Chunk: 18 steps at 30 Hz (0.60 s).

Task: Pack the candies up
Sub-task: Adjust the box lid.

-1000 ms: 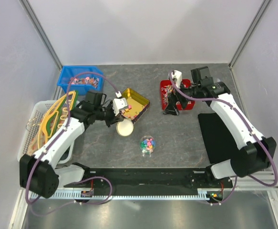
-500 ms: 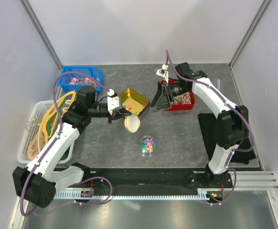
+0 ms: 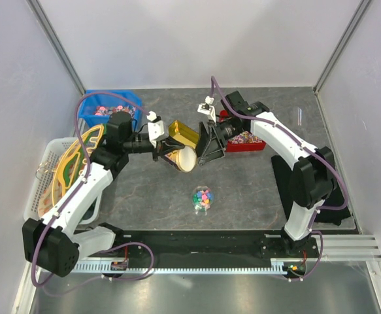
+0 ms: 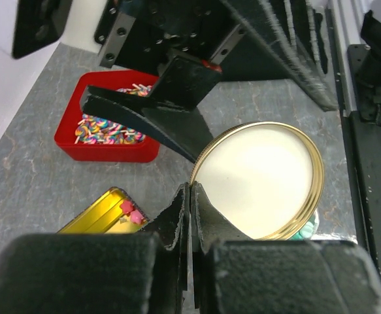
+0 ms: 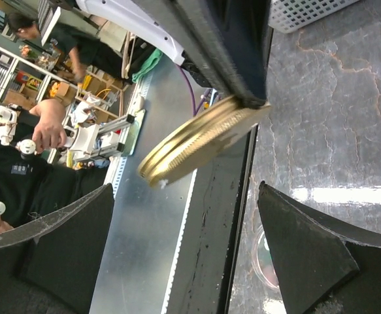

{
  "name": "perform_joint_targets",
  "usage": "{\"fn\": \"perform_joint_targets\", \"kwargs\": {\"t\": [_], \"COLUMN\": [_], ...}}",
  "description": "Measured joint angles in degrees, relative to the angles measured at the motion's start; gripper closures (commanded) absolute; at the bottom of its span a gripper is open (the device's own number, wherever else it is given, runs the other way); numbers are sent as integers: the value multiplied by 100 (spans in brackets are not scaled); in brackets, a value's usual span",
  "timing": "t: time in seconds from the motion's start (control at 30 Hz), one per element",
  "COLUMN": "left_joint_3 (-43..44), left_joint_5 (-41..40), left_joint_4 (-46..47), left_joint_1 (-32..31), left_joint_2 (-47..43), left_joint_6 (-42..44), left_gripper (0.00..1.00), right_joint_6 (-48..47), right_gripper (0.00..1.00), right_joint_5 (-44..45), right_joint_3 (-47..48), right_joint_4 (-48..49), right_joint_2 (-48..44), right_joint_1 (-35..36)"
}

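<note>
The candies [image 3: 203, 195], small and mixed in colour, fill a clear round jar [image 3: 203, 199] in the middle of the table. A few pink and red ones [image 4: 132, 212] lie in the yellow tin [image 3: 184, 134]. My left gripper [image 3: 171, 156] [image 4: 191, 187] is shut on the rim of a gold lid [image 3: 186, 159] [image 4: 262, 180], held tilted in the air above and behind the jar. My right gripper [image 3: 211, 148] [image 5: 186, 188] is open, right next to the lid [image 5: 200, 142] on its right side. The lid sits edge-on just ahead of its fingers [image 5: 59, 255].
A red bin [image 3: 250, 144] [image 4: 105, 150] of wrapped sweets stands behind the right gripper. A blue bin [image 3: 109, 106] sits at the back left, a white basket [image 3: 44, 175] at the left edge, a black mat [image 3: 296, 183] on the right.
My left gripper has carried the lid to the right and away from me, tilting it. My right arm has swung left from the red bin to the lid, jaws staying open.
</note>
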Motion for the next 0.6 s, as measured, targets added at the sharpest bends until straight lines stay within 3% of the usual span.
{"fn": "perform_joint_targets", "kwargs": {"t": [0.23,0.5,0.6], "left_joint_3": [210,223,223], "left_joint_5": [-540,-844,-861], "left_joint_4": [-181,-369,-391], "left_joint_1": [-90,-162,-170], "left_joint_2": [186,424,459], "left_joint_6": [-13,-13,-13], "left_gripper": [98,98,98], "right_joint_6": [229,1239,1386], "right_gripper": [8,19,30], "right_joint_5": [461,1860,2236], "right_joint_3": [11,11,11], "right_joint_4": [184,1165,1325], "right_joint_2": [-118,-271,-278], "right_joint_1": [26,420,496]}}
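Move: My left hand already pinches the round box lid by its rim; its middle lies about 3 cm to the right of that hand and 4 cm back. From my wide-open right hand, the lid's middle is some 5 cm left and 3 cm back, roughly level. Below it on the table are the candy tin, about 8 cm ahead of my left hand and in line with it, some 20 cm down, and the candy jar, about 16 cm back from my right hand, neither left nor right of it and 18 cm lower. I bring my right hand in around the lid, about 3 cm left and as much forward, sinking some 2 cm, while its fingers dip and swing clockwise, roughly 20 degrees in all, and start to close from wide open. Meanwhile my left hand keeps its pinch on the rim and carries the lid down and forward, each by about 2.5 cm, tipping slightly. ##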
